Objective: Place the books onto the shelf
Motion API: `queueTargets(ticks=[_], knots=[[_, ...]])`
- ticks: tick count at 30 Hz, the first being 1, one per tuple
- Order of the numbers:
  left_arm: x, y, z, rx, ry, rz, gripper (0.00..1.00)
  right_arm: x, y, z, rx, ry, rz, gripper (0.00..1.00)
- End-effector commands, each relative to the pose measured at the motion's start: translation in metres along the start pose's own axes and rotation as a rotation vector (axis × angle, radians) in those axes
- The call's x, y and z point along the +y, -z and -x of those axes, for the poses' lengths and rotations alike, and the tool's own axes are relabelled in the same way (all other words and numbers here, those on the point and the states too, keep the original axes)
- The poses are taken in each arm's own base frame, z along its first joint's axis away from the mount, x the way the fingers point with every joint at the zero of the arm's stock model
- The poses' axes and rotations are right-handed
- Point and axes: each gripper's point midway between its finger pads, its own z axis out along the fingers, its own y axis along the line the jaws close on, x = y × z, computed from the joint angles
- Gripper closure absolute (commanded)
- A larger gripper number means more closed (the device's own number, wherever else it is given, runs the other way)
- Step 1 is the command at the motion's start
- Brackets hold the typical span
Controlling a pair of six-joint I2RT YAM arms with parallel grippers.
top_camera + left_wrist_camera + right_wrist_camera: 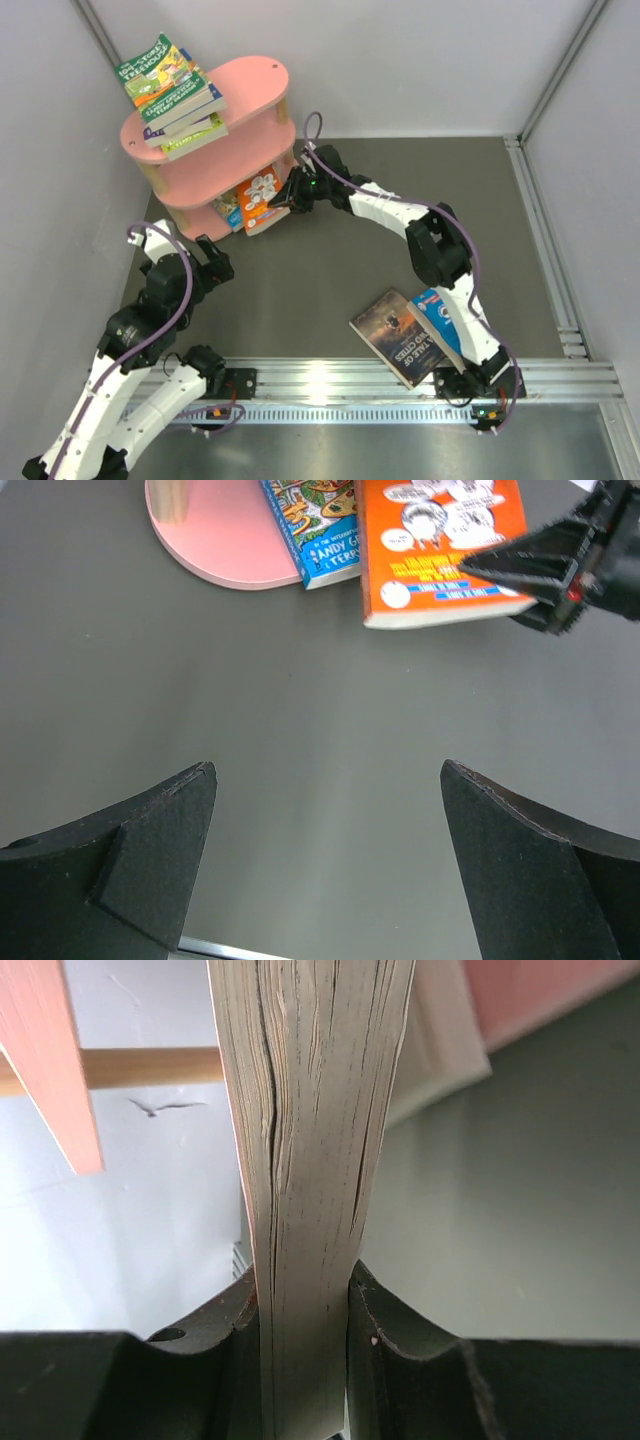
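Note:
The pink shelf (245, 85) stands at the back left, with three books (170, 90) stacked on its top board. My right gripper (285, 195) is shut on an orange book (260, 200) at the bottom tier's front edge. The right wrist view shows the orange book's page edge (310, 1110) clamped between both fingers of the right gripper (302, 1280). In the left wrist view the orange book (440, 550) lies beside a blue book (320, 530) on the bottom board (220, 540). My left gripper (328, 770) hangs open over bare table, near the shelf (215, 255).
A dark brownish book (400, 335) and a blue book (440, 320) lie on the table near the front right, partly under my right arm. Grey walls close in the table on the left, back and right. A metal rail (350, 380) runs along the near edge.

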Motion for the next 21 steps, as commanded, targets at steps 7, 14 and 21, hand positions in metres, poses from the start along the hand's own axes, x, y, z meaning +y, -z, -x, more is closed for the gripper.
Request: queueTargets(ticks=[7,14,21], knots=[[-0.003,0.000,0.010,-0.045,-0.014,-0.018,0.01,0.049,-0.034,0.017,-0.004,0.028,0.169,0.67],[-0.003,-0.002,0.009,-0.045,-0.016,-0.020,0.01,0.027,-0.036,0.023,-0.013,0.022,0.142,0.34],[-0.003,-0.003,0.007,-0.045,-0.015,-0.020,0.01,-0.005,-0.017,0.013,-0.010,0.011,0.064,0.32]])
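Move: The right hand holds the orange book by its near right part, the book's middle about 4 cm left and 3 cm ahead of the hand. Its place on the bottom shelf lies some 7 cm left, 4 cm ahead and 6 cm below; the blue book already there is about 11 cm left, 5 cm ahead and 7 cm down. From the left hand, that place is roughly 25 cm ahead, 6 cm right and 17 cm below. Still pinching the orange book, the right hand carries it left about 3.5 cm and slightly forward, farther in under the middle board towards the blue book. It then opens its fingers from a narrow to a wide gap while sinking about 5.5 cm in all, and at the last eases back right a centimetre or so, the fingers still around the book's edge. ##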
